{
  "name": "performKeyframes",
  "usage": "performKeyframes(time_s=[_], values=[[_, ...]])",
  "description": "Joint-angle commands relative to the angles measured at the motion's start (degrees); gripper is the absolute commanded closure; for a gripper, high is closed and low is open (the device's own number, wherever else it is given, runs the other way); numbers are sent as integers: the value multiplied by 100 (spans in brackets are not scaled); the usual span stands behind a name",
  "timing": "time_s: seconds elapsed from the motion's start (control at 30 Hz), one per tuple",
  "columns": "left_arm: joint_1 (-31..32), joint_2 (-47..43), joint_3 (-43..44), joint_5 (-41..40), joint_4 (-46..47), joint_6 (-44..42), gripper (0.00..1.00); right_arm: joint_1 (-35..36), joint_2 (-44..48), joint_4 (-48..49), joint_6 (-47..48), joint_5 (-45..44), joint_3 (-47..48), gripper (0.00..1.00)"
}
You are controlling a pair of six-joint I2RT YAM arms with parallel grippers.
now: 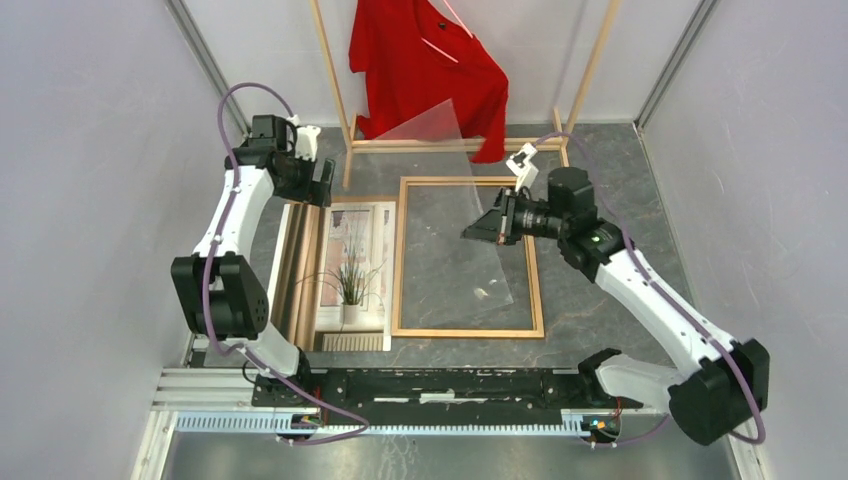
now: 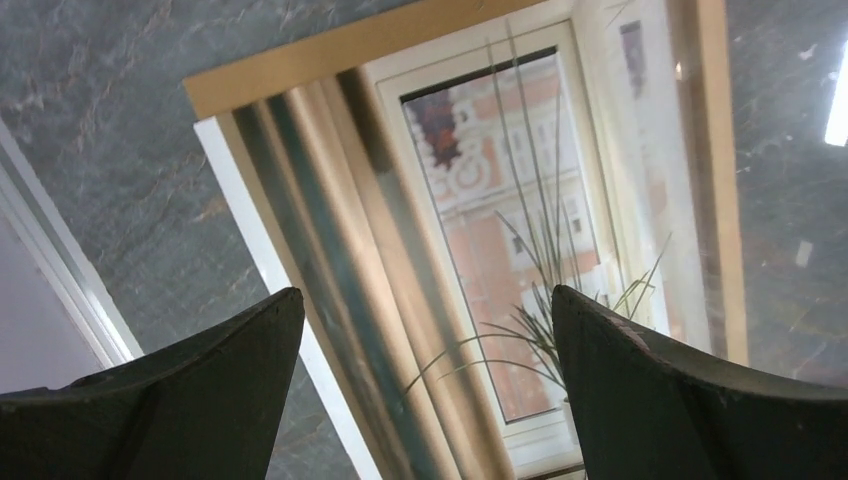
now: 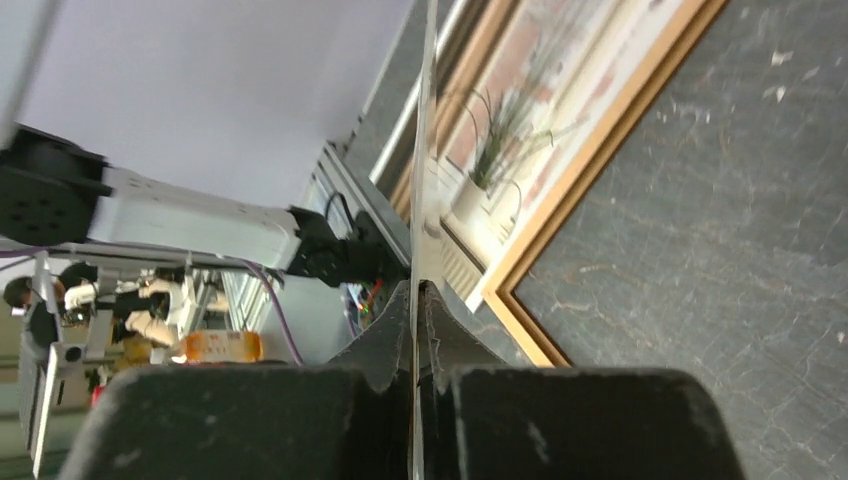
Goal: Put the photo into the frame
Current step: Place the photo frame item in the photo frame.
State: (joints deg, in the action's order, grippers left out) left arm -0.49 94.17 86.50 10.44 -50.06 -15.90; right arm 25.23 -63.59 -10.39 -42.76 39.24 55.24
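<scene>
The photo (image 1: 345,270), a print of a grassy plant in a white pot, lies flat on the table left of the frame (image 1: 400,260). The orange-brown frame lies flat mid-table with bare table inside it. My left gripper (image 1: 320,185) hovers open over the photo's far left corner; the left wrist view shows the photo (image 2: 500,230) between the spread fingers of that gripper (image 2: 427,292). My right gripper (image 1: 480,230) is shut on a clear sheet (image 1: 455,180), held tilted over the frame. The sheet (image 3: 422,150) shows edge-on between the closed tips of the right gripper (image 3: 416,287).
A pale wooden clothes rack (image 1: 450,145) with a red shirt (image 1: 430,60) stands at the back, just behind the frame. Grey walls close in on both sides. An aluminium rail (image 1: 400,385) carrying the arm bases runs along the near edge.
</scene>
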Motion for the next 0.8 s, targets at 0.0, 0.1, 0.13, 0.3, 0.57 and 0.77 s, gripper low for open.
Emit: performKeyframes(time_s=[0.0, 0.1, 0.13, 0.3, 0.57, 0.77], values=[[-169, -413, -287, -53, 276, 192, 0, 170, -238, 235, 450, -318, -116, 100], [-179, -486, -384, -78, 302, 158, 0, 162, -339, 544, 432, -513, -328, 100], [-179, -493, -389, -84, 302, 154, 0, 160, -403, 631, 412, -540, -375, 100], [-179, -517, -428, 5, 303, 131, 0, -90, -649, 803, 402, -563, -591, 100], [-171, -462, -718, 501, 296, 91, 0, -860, -716, 1324, 312, -198, -1342, 100], [-171, -391, -884, 528, 297, 28, 0, -1294, -745, 1558, 320, -45, -1917, 100]])
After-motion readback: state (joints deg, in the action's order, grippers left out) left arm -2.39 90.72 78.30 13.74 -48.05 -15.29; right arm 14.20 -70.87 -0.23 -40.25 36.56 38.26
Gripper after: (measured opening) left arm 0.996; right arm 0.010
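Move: The right hand holds the clear sheet high over the frame, whose middle lies some 28 cm below it, about 6 cm ahead and almost level sideways. The photo lies on the table roughly 26 cm to this hand's left and 3 cm ahead; the clothes stand's bottom bar is about 30 cm straight ahead. From the idle, open left hand, the frame's middle is some 25 cm right, 8 cm back and 17 cm lower. Still pinching the clear sheet, the right hand sinks some 14 cm, drifting right, towards the frame; left eases back. ##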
